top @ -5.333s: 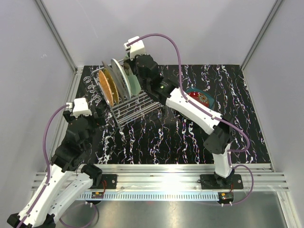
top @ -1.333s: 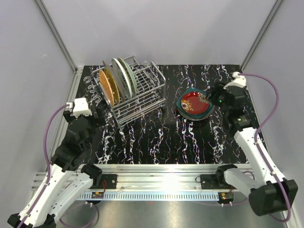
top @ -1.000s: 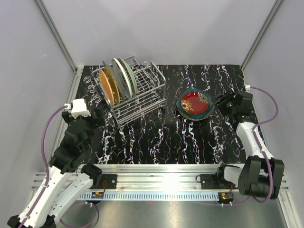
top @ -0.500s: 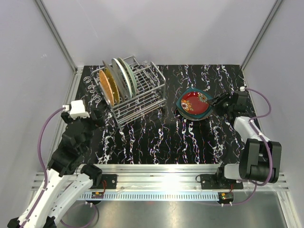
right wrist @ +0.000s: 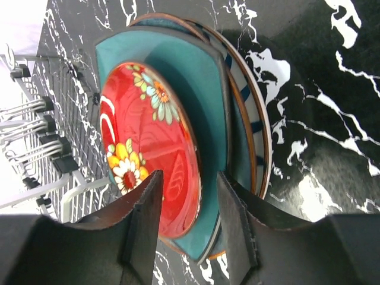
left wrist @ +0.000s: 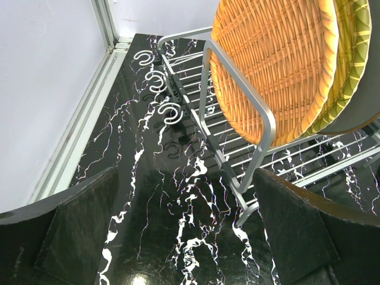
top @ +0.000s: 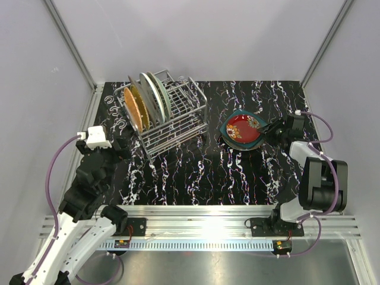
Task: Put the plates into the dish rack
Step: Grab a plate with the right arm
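The silver wire dish rack (top: 178,122) stands at the back left with five plates upright in it: an orange woven one (top: 134,110), a yellow-green woven one, a grey one, a white one and a pale green one (top: 162,95). On the right lies a stack: a red flowered plate (top: 242,126) on a dark teal plate (top: 233,139), over a striped plate (right wrist: 252,119). My right gripper (top: 266,129) lies low at the stack's right edge. In the right wrist view this gripper (right wrist: 190,173) is open, its jaws astride the rims of the red plate (right wrist: 148,136) and teal plate (right wrist: 208,77). My left gripper (left wrist: 185,175) hangs open by the rack's near corner (left wrist: 237,101).
White S-shaped hooks (top: 116,111) lie on the black marbled table left of the rack. Grey walls and metal frame posts close in the table on three sides. The right arm's body is folded low along the table's right edge (top: 317,178).
My right gripper has moved right and down from the rack onto the stack's rim, and its jaws are narrowing. The left arm has shifted only slightly.
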`<action>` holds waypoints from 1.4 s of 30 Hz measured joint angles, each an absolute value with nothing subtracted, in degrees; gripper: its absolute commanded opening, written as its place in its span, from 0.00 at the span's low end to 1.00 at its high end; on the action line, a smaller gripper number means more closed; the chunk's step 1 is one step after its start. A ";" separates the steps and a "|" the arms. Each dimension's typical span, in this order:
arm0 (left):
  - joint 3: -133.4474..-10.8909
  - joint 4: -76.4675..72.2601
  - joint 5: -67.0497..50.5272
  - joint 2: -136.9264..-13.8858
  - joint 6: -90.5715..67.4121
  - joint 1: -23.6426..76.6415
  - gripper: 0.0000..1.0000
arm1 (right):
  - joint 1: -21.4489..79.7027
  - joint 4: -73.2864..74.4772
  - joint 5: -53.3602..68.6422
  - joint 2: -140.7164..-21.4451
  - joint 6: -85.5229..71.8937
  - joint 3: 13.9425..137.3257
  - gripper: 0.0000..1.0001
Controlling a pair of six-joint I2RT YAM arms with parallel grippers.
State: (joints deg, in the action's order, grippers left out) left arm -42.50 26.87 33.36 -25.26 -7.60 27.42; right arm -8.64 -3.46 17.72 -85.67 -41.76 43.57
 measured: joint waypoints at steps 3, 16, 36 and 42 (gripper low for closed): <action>-42.50 26.87 33.36 -25.34 -7.60 27.42 0.99 | -8.64 -5.45 18.46 -87.39 -41.89 43.57 0.45; -42.50 26.92 33.95 -25.85 -7.57 27.42 0.99 | -8.64 -8.34 19.62 -89.32 -42.02 43.59 0.42; -42.50 26.89 35.35 -25.89 -7.57 27.42 0.99 | -8.67 -10.63 19.14 -91.79 -41.47 43.62 0.18; -42.48 26.89 35.64 -26.00 -7.57 27.42 0.99 | -8.64 -10.66 19.35 -91.29 -40.25 43.59 0.04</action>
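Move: The red plate tops the stack. Its middle lies about 7 cm to the right gripper's left, 2 cm ahead and 2 cm below, and its near rim already stands between the open fingers. The teal plate is right under it, some 7 cm left, 2 cm ahead and 4 cm down. The dish rack's middle is about 37 cm left and 7 cm ahead. From the left gripper, the red plate is roughly 18 cm ahead, 44 cm right and 21 cm lower. Ease the right gripper forward and down by about 1.5 cm each, in two short pushes with a brief rest between, so that one finger reaches under the red plate's right-hand rim and the other stays over its face. Then close the half-open fingers nearly shut to pinch that rim, holding the wrist's angle. ##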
